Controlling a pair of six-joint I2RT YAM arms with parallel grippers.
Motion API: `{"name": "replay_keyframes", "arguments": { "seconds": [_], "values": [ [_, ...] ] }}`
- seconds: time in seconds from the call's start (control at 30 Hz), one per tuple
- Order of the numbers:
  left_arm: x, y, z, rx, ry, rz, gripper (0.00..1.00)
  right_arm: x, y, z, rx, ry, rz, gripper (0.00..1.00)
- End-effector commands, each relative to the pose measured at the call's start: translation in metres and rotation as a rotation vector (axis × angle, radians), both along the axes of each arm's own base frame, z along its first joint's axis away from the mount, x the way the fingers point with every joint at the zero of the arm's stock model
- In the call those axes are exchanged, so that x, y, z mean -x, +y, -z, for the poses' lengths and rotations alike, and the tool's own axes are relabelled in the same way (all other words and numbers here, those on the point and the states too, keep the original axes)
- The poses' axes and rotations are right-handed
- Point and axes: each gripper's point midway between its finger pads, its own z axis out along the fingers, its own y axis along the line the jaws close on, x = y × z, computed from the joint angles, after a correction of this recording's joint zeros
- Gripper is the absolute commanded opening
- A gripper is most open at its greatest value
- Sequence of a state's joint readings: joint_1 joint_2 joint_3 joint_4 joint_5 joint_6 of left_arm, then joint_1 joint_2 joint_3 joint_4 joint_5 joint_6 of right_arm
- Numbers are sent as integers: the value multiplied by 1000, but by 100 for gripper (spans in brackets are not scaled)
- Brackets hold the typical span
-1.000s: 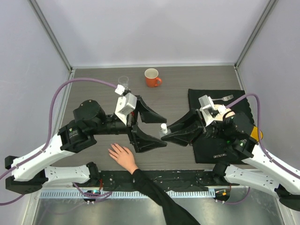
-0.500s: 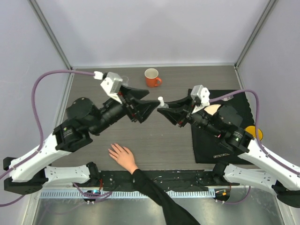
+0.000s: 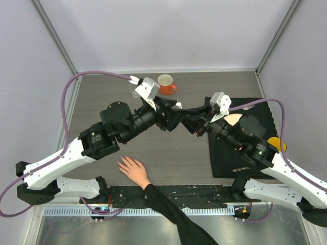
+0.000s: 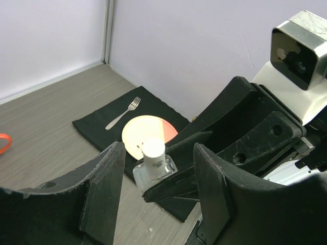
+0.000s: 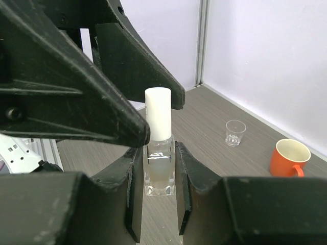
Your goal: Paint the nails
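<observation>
A small clear bottle (image 5: 159, 153) with a white cap (image 3: 179, 104) is held upright above the table. My right gripper (image 5: 159, 190) is shut on its glass body. My left gripper (image 4: 158, 196) faces it from the other side. Its fingers (image 4: 102, 196) stand open on either side of the white cap, with gaps showing on both sides. In the top view both grippers meet over the table's middle, left gripper (image 3: 171, 113) against right gripper (image 3: 188, 116). A bare hand (image 3: 134, 171) with a black sleeve lies flat at the near edge. Its nails are too small to make out.
An orange mug (image 3: 166, 84) and a small clear cup (image 3: 134, 89) stand at the back. A black mat (image 3: 255, 109) at the right carries a round plate (image 4: 145, 133) and a fork (image 4: 122, 113). Grey walls close off three sides.
Both arms swung toward the back middle. The right gripper carried the bottle toward the back. The left gripper came in around the cap and its jaws narrowed.
</observation>
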State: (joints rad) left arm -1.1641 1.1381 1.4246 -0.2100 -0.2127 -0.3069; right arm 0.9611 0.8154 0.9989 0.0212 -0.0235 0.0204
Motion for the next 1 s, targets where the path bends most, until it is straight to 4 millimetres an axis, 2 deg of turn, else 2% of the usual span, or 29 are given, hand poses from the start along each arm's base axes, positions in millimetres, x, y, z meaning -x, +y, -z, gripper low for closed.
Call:
{"name": "replay_keyframes", "arguments": {
  "seconds": [0.0, 0.17, 0.23, 0.37, 0.4, 0.43, 0.47, 0.5, 0.53, 0.57, 0.6, 0.63, 0.73, 0.9, 0.93, 0.97],
  "values": [
    [-4, 8, -12, 70, 31, -52, 57, 6, -14, -39, -101, -71, 17, 1],
    [0, 1, -6, 77, 82, -24, 54, 13, -14, -45, -128, -78, -14, 1],
    [4, -1, -8, 90, 87, 2, 47, 17, -15, -47, -144, -78, -30, 1],
    [18, -6, -13, 106, 74, 87, 19, 29, -17, -53, -164, -83, -78, 1],
    [23, -9, -15, 111, 65, 120, 4, 33, -17, -54, -172, -80, -100, 1],
    [28, -11, -15, 105, 51, 160, 0, 41, -20, -59, -192, -85, -127, 1],
    [60, -22, -14, 83, 25, 352, 0, 49, -20, -62, -210, -85, -164, 1],
    [75, -25, -16, 77, -1, 456, 0, 69, -17, -66, -217, -102, -269, 1],
    [96, -30, -13, 63, -19, 587, 0, 90, -20, -77, -277, -111, -365, 1],
    [128, -28, -11, 53, -35, 778, 0, 106, -20, -80, -293, -118, -450, 1],
    [142, -27, -15, 66, -45, 860, 0, 131, -18, -79, -286, -121, -595, 1],
    [150, -27, -14, 65, -44, 916, 0, 144, -17, -88, -334, -79, -691, 1],
    [169, -20, -16, 66, -55, 1043, 0, 176, -19, -91, -367, -17, -909, 1],
    [172, -12, -24, 69, -105, 1041, 0, 174, -17, -85, -375, -10, -911, 1],
    [166, -13, -26, 70, -109, 994, 4, 172, -16, -83, -367, -3, -898, 1],
    [161, -13, -20, 43, -81, 959, 21, 170, -17, -83, -359, -35, -871, 1]
  ]
}}
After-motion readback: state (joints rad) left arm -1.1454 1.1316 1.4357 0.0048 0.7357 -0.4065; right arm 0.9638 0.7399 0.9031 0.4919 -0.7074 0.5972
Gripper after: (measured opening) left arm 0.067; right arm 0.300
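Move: The bottle's white cap stands between the left gripper's open fingertips, practically at its hand point, ungripped. It is about 3 cm above the right hand point, straight over the glass bottle pinched in that hand. Counted from the left hand and some 45 cm lower, the orange mug is about 37 cm ahead and 4 left, the plate 11 ahead and 35 right, the hand to be painted 6 back and 20 left. The white cap gets pinched as the left fingers shut on it almost in place, while the right hand keeps its grip on the bottle below. Then both hands swing quickly back towards the robot together, about 16 cm and rising some 5, the left wrist turning about 50 degrees clockwise and the right nearly as far counter-clockwise, its fingertips tipping up somewhat, to twist the cap on the bottle. ##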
